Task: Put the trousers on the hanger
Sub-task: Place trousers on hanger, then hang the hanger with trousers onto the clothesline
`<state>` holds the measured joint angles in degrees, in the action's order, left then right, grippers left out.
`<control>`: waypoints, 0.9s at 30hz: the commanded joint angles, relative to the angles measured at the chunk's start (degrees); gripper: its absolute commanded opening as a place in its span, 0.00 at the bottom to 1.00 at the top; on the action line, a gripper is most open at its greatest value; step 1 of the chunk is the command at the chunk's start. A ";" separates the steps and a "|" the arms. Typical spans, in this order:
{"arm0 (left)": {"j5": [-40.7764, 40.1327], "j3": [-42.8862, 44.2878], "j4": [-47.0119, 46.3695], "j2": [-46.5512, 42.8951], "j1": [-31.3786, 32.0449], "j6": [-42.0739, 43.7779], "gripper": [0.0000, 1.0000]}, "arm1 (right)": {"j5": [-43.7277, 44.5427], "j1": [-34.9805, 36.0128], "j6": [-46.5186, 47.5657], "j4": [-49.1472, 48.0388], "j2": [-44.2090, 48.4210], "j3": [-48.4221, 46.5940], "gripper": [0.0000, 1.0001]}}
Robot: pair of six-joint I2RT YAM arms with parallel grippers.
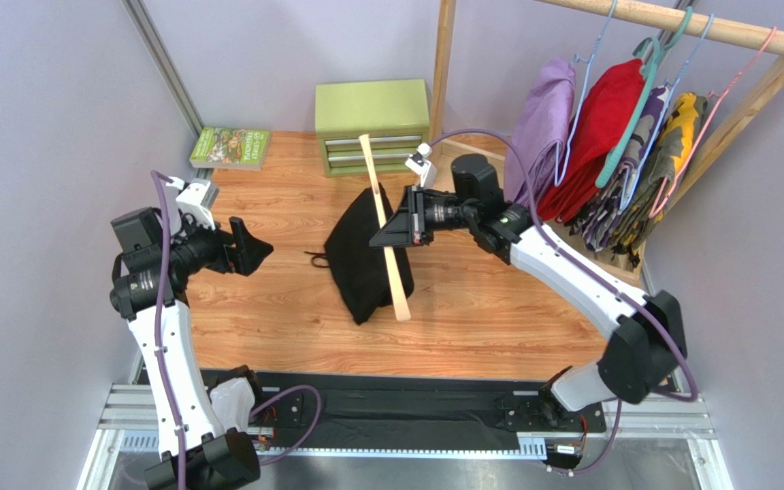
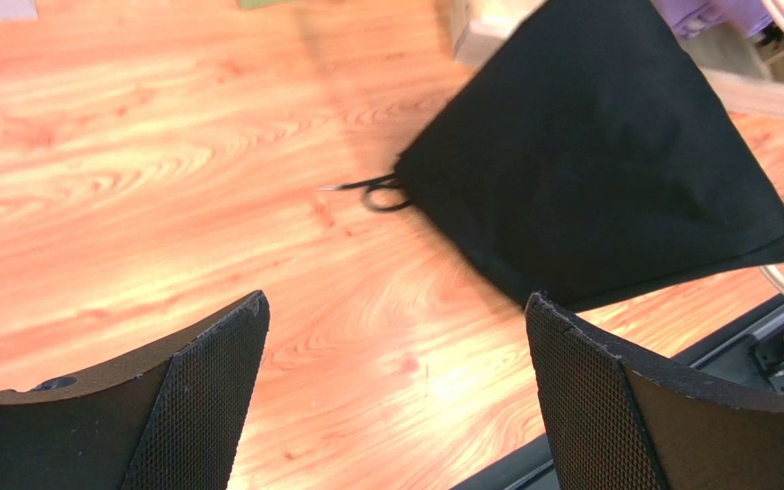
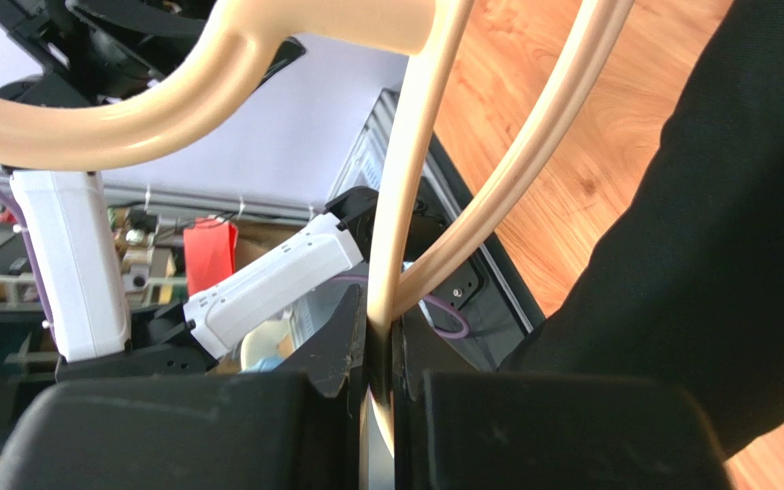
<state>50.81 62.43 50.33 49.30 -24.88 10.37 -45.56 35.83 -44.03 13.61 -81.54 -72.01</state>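
Observation:
The black trousers (image 1: pixel 363 255) hang folded in a bundle from the pale wooden hanger (image 1: pixel 386 230), which is held tilted above the table's middle. My right gripper (image 1: pixel 394 233) is shut on one of the hanger's thin bars (image 3: pixel 406 153), pinched between its fingers at the gripper's tip (image 3: pixel 381 332); the black trousers (image 3: pixel 713 255) fill the right of that view. My left gripper (image 1: pixel 253 248) stands open and empty to the left of the trousers, clear of them. Its wrist view shows bare wood between the spread jaws of the left gripper (image 2: pixel 396 298), with the trousers (image 2: pixel 601 153) beyond and a drawstring loop (image 2: pixel 376 192) at their edge.
A green drawer box (image 1: pixel 373 125) and a book (image 1: pixel 230 148) sit at the table's back. A wooden clothes rack (image 1: pixel 672 20) with purple, red and patterned garments (image 1: pixel 611 153) stands at the right. A black rail (image 1: pixel 396 408) runs along the near edge.

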 commanded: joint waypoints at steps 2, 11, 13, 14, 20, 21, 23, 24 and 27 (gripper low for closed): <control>2.20 3.22 -2.77 -1.05 -0.16 -5.52 1.00 | 10.05 -0.24 -0.51 11.61 10.68 -3.40 0.00; 5.35 -0.91 -12.53 -1.31 0.01 -19.23 0.99 | 20.68 -2.34 -5.97 13.81 18.08 -10.86 0.00; 5.62 -1.00 -12.88 -0.87 0.27 -20.04 1.00 | 22.44 -3.75 -7.99 15.65 16.51 -13.85 0.00; 5.62 -0.91 -12.88 -0.78 0.27 -20.21 1.00 | 22.79 -5.58 -8.96 16.62 15.72 -17.25 0.00; 5.79 -0.91 -14.03 -2.36 0.98 -21.27 1.00 | 23.06 -12.10 -13.98 18.74 6.76 -30.45 0.00; 5.80 -1.00 -14.03 -2.63 0.89 -21.53 1.00 | 23.67 -12.54 -14.15 19.00 5.52 -32.47 0.00; 5.88 -1.26 -14.03 -3.33 0.98 -21.80 1.00 | 25.34 -13.95 -14.07 19.18 1.48 -38.43 0.00; 6.06 -1.44 -13.94 -3.77 0.98 -21.88 1.00 | 25.78 -14.38 -13.80 19.18 0.08 -40.38 0.00; 6.06 -2.23 -13.94 -4.65 0.98 -22.41 1.00 | 27.98 -16.58 -13.89 20.23 -6.07 -48.56 0.00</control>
<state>55.37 61.10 37.87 46.33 -24.08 -10.17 -21.43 21.28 -57.49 39.20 -83.29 -109.49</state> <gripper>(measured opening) 0.993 0.050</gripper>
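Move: The right hand holds the hanger with the black trousers; the free left stretch of the clothes rail lies roughly 26 cm ahead of it, 19 cm to its right and 22 cm above. The rack's left post stands about 25 cm ahead and 8 cm right, the purple trousers 20 cm ahead and 24 cm right, their middles near hand height. From the left hand, that free stretch is about 25 cm ahead, 44 cm right and 24 cm up. Keep the right fingers shut on the hanger and raise it about 17 cm all the way, first swinging it right and slightly back, then carrying it forward and further right towards the free stretch of rail while turning the wrist some 40 degrees clockwise. Let the empty left gripper, still wide open, rise about 4 cm and roll slightly, its left side dipping. ##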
